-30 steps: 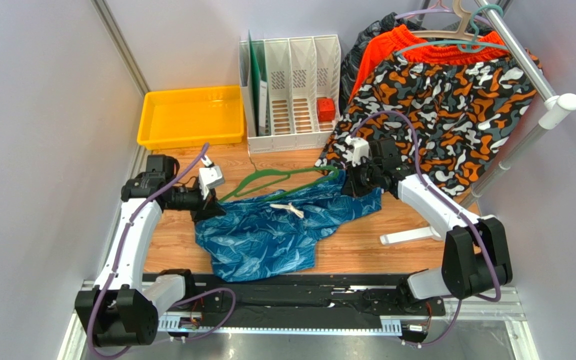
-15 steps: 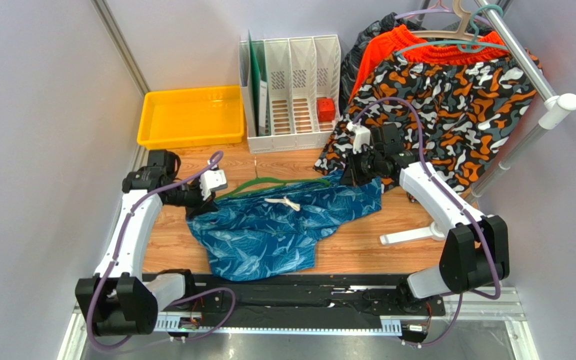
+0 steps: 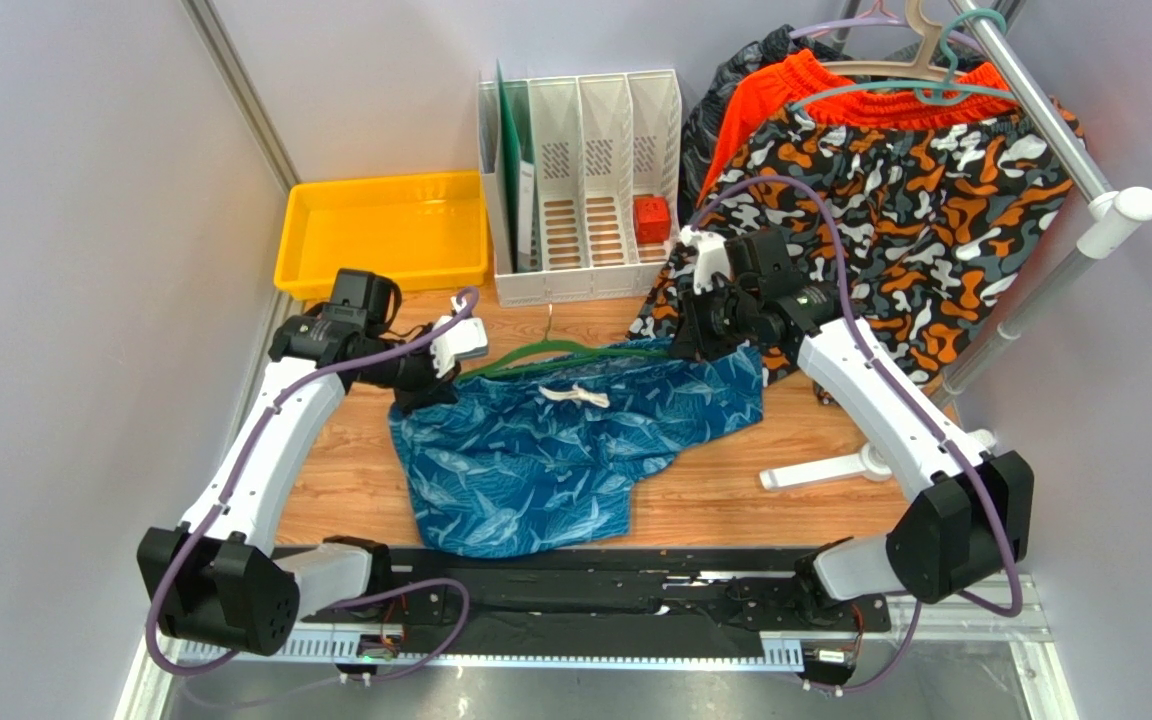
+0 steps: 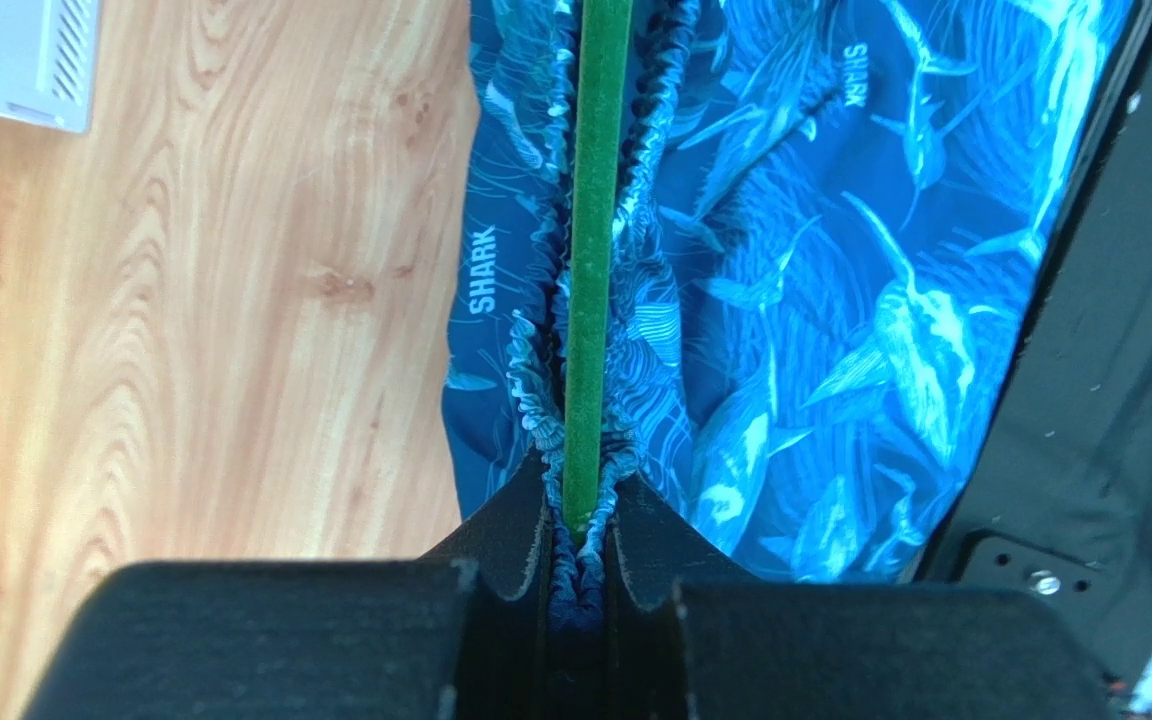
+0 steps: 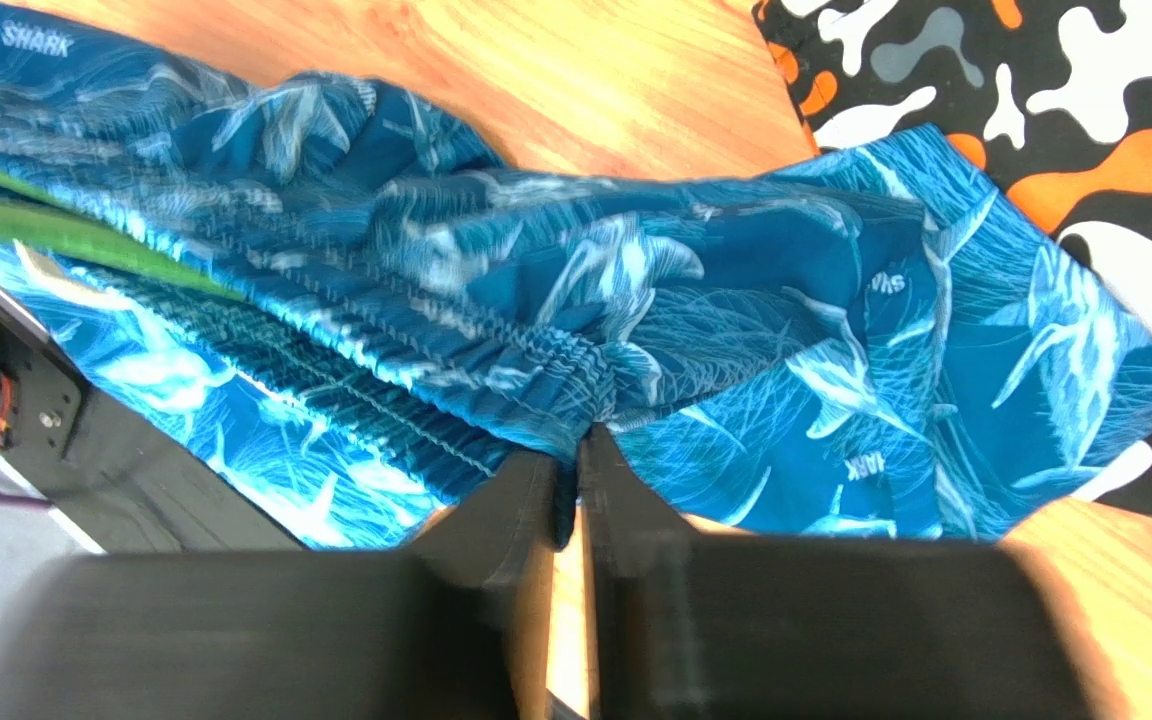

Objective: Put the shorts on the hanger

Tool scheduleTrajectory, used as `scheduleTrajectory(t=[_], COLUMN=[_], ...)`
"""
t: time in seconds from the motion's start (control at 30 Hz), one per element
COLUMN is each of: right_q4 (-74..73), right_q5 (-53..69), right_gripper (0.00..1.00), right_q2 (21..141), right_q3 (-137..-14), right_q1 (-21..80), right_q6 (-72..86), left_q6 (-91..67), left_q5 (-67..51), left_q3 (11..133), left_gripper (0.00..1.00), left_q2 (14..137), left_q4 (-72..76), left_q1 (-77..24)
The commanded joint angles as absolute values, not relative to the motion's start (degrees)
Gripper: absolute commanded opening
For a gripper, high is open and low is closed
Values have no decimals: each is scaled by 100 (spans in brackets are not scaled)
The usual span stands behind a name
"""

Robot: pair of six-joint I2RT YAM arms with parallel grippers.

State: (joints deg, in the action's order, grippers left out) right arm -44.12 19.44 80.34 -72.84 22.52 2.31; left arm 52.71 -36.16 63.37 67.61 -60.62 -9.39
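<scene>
The blue shorts (image 3: 567,443) with a white drawstring (image 3: 573,396) are stretched between both grippers above the wooden table. The dark green hanger (image 3: 545,354) lies inside the waistband, its hook rising at the top middle. My left gripper (image 3: 432,383) is shut on the left waistband and the hanger's end; the left wrist view shows the green bar (image 4: 593,255) running out from between the fingers with gathered fabric (image 4: 778,300) on both sides. My right gripper (image 3: 705,333) is shut on the right waistband, with the shorts (image 5: 657,330) pinched at the fingertips (image 5: 569,480).
A yellow tray (image 3: 381,228) and a white file rack (image 3: 585,165) stand at the back. Orange camouflage shorts (image 3: 898,210) and orange shorts hang on a rail (image 3: 1056,135) at the right. The rail's white foot (image 3: 823,473) lies on the table. A black rail runs along the near edge.
Both grippers have moved away from the near edge and lifted the waistband. The shorts are pulled straighter and the hanger's hook now stands up in the middle.
</scene>
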Motion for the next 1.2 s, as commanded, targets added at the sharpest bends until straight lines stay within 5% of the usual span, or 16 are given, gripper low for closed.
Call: scheduleTrajectory(t=[0.0, 0.03, 0.13, 0.33, 0.57, 0.93, 1.17], right_q4=[-4763, -4781, -4729, -4194, -4156, -6345, -6916], right_q5=[1617, 1608, 1547, 1766, 3751, 3323, 3024], right_gripper=[25, 45, 69, 72, 79, 81, 81], right_q2=[7735, 7613, 7288, 6540, 5985, 6416, 6837], right_q3=[-7541, -7541, -7550, -7348, -7847, -8675, -9087], right_q1=[2188, 2180, 2188, 2188, 2485, 4155, 4868], right_q6=[132, 27, -429, -1282, -4104, -9427, -9477], left_q6=[4729, 4633, 4474, 4255, 4956, 5291, 5405], left_q5=[-3761, -3944, -4279, -4798, -5195, -4158, -3166], left_q3=[6521, 6539, 6600, 6785, 7093, 6575, 6144], left_gripper=[0, 0, 0, 0, 0, 0, 0], left_q2=[6724, 6715, 6732, 6803, 6838, 6478, 6144], left_q4=[-6029, -6038, -6082, -6100, -6741, -6513, -6127], left_q1=[-905, -897, -897, -905, -1045, -1986, -2680])
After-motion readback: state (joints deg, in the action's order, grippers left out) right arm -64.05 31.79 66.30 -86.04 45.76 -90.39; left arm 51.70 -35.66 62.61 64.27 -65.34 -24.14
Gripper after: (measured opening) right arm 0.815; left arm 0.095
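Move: The hanger's hook stands some 20 cm to the right hand's left, about 4 cm farther out and a little above it. From the same hand, the shorts' white drawstring lies about 17 cm left, 6 cm back and 5 cm lower; the white rack's middle is roughly 25 cm ahead, 16 cm left and somewhat lower. From the left hand the hook is about 16 cm right, 8 cm ahead and slightly higher. Up and clear first, the right hand opens wide, letting go of the shorts' waistband, and climbs about 17 cm, then swings back and left above the hanger, rolling some 110 degrees counter-clockwise, fingers ending left and down with the hook ahead. The left hand keeps pinching waistband and hanger end, easing back and right. ##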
